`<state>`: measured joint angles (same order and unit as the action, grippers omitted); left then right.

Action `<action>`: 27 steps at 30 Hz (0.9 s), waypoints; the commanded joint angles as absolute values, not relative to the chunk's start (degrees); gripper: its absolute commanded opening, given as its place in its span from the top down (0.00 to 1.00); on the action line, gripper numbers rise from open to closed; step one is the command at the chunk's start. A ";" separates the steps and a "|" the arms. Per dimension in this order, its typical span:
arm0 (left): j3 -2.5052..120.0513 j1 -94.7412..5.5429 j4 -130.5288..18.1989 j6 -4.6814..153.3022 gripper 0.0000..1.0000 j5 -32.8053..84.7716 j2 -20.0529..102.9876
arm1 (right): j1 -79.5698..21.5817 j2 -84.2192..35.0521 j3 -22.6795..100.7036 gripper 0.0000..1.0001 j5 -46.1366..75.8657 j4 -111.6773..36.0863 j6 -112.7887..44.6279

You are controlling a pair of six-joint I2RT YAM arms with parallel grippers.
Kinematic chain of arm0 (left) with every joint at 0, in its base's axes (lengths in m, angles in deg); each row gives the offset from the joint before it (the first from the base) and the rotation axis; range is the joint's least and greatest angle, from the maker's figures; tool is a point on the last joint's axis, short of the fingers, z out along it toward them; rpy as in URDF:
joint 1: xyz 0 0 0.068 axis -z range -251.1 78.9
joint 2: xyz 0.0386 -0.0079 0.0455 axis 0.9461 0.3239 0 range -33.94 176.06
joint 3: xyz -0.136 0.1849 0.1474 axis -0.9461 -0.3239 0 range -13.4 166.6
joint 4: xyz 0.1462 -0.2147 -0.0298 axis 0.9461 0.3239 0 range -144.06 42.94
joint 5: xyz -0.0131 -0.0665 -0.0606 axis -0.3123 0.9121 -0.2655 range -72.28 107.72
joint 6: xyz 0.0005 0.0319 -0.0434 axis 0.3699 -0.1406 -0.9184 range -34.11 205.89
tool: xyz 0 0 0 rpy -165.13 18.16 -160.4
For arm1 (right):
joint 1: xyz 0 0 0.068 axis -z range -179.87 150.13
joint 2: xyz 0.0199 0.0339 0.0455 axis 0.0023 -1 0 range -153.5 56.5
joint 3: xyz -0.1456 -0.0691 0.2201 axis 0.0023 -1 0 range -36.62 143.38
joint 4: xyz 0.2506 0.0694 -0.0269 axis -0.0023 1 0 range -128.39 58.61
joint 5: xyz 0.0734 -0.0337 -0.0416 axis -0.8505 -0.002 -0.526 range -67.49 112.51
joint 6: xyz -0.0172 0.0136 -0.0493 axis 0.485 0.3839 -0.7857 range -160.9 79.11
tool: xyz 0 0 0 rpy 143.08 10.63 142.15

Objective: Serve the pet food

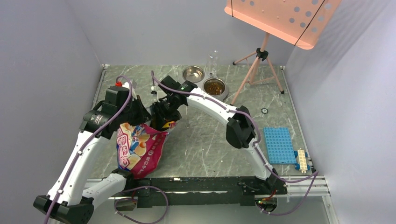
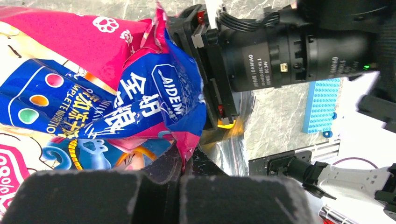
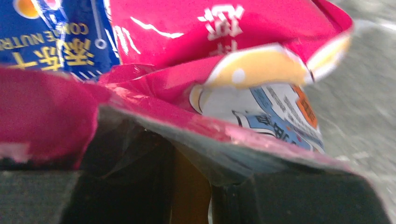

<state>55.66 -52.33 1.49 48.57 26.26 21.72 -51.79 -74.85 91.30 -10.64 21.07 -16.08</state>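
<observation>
The pink-and-blue printed bag (image 1: 140,149) lies on the table's left side with its mouth facing the back. My left gripper (image 2: 184,163) is shut on the bag's pink upper rim (image 2: 189,142) and holds the mouth up. My right gripper (image 3: 191,186) reaches into that mouth, shut on the handle of the yellow scoop (image 3: 189,200); a bit of the scoop (image 2: 227,124) shows under its wrist. Any pet food inside the bag is hidden. Brown pet food (image 1: 215,87) fills the right steel bowl at the back.
An empty steel bowl (image 1: 193,73) and a clear bottle (image 1: 212,63) stand beside the filled bowl. A pink tripod stand (image 1: 259,58) is at the back right. A blue studded plate (image 1: 279,144) and a white brick (image 1: 302,160) lie at the right.
</observation>
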 commanded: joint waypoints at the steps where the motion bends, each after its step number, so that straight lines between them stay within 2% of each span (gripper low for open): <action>1: 56.39 -51.34 -3.28 45.93 1.00 32.35 18.79 | -54.21 -68.88 81.75 1.00 -34.25 -7.52 -9.11; 8: 55.03 -51.32 -0.50 47.67 1.00 23.70 12.61 | -48.93 -55.66 59.02 1.00 -42.50 -41.03 10.25; 16: 56.45 -51.33 0.52 49.50 1.00 17.02 8.71 | -42.28 -43.36 43.73 1.00 -43.32 -49.75 16.68; 21: 57.62 -51.32 -1.10 51.82 1.00 14.51 7.17 | -41.35 -40.11 41.51 1.00 -41.73 -46.78 14.64; 27: 56.49 -51.32 -2.68 52.78 1.00 13.49 4.48 | -41.34 -39.98 38.63 1.00 -39.49 -53.77 20.58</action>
<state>54.13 -51.98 2.19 52.20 12.12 7.75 -41.67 -43.60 39.01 -39.97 -41.44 16.64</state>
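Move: The right hand is down in the pet food bag with the scoop. The middle of the bag's opening lies about 4 cm above it, 1 cm to its left, and from the left hand, which grips the rim, some 6 cm right, 2 cm back and 5 cm below. The filled bowl stands roughly 26 cm ahead of the right hand, 21 cm right and 13 cm below; the empty bowl is about 34 cm ahead, 9 cm right and equally low. Keeping its grip on the yellow scoop, the right hand pushes a last 2 cm left inside the bag, then rises some 11 cm while swinging back right to end about 6 cm right of its start and slightly back, its down-left fingers tipping up about 35 degrees to level the scoop. The left hand, still pinching the rim, draws it about 5 cm left and a few centimetres up, tilting its fingers upward. ##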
